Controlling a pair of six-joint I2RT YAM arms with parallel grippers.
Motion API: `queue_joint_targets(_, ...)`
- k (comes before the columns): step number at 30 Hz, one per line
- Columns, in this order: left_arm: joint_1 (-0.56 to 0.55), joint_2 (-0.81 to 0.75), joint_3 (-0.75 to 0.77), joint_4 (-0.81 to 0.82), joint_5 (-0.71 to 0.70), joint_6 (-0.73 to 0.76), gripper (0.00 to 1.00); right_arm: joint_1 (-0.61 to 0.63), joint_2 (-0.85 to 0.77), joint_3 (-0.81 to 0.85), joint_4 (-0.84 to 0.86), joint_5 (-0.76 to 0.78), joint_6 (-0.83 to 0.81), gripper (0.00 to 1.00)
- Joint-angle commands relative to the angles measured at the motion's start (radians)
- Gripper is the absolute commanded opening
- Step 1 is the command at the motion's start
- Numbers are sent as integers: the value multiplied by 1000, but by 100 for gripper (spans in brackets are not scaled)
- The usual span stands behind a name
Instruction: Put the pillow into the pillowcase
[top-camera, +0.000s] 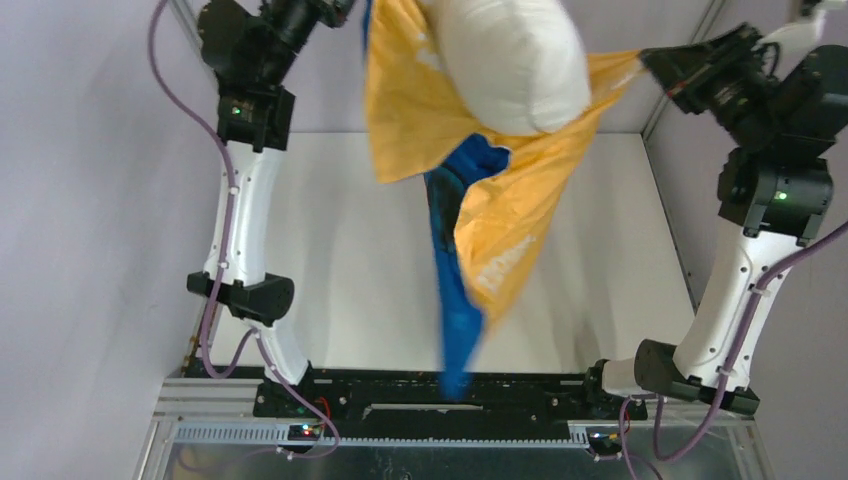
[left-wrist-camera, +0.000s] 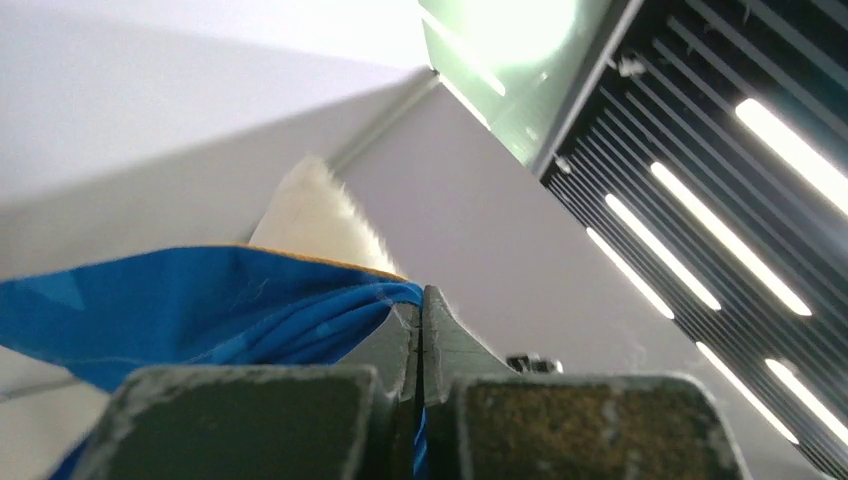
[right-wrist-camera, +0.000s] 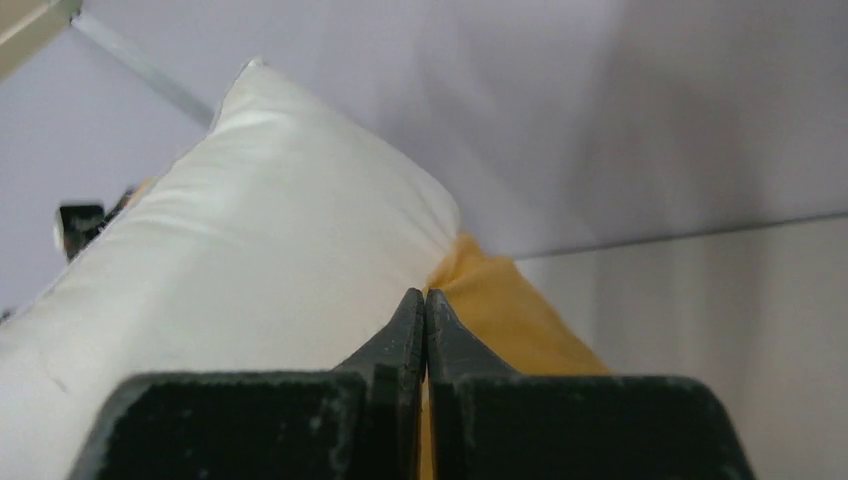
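The pillowcase (top-camera: 505, 215) hangs high above the table, orange-yellow outside and blue inside, stretched between both arms. The plump white pillow (top-camera: 510, 60) rests in its upper opening, bulging out at the top. My left gripper (left-wrist-camera: 421, 300) is shut on the blue edge of the pillowcase (left-wrist-camera: 200, 310), with a corner of the pillow (left-wrist-camera: 315, 215) showing behind it. My right gripper (right-wrist-camera: 425, 300) is shut on an orange fold of the pillowcase (right-wrist-camera: 500, 310), right beside the pillow (right-wrist-camera: 250, 270). The lower end of the sack dangles down past the table's near edge.
The white tabletop (top-camera: 340, 260) lies below the hanging fabric, with grey walls to both sides. The left arm (top-camera: 245, 200) and right arm (top-camera: 760, 230) stand raised at the table's sides. A black rail (top-camera: 450, 395) runs along the near edge.
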Motion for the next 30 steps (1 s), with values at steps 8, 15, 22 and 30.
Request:
queue_joint_targets(8, -140, -23, 76, 209, -33, 64, 0, -91, 29, 187, 198, -88, 130, 0)
queue_joint_targets(15, -173, -55, -50, 181, 0, 115, 0, -226, 87, 227, 364, -189, 322, 0)
queue_joint_targets(22, -29, -102, -128, 129, -17, 77, 0, 55, 33, 91, 230, -74, 100, 0)
queue_joint_targets(30, -177, -37, 34, 14, 112, 140, 0, -137, 85, 163, 281, -105, 197, 0)
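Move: Both grippers hold the pillowcase's mouth in the air. The pillow, still bulging from it, lies roughly 17 cm to the left hand's right, 5 cm back and 5 cm below; from the right hand, about 14 cm left, 2 cm ahead and 3 cm higher. The pillowcase's hanging body is some 10 cm back, 18 cm right and 32 cm below the left hand; from the right hand, about 5 cm back, 14 cm left and 25 cm below. Hands shake the still-pinched pillowcase: the left swings about 9 cm rightward and returns; the right rises, then sinks. ##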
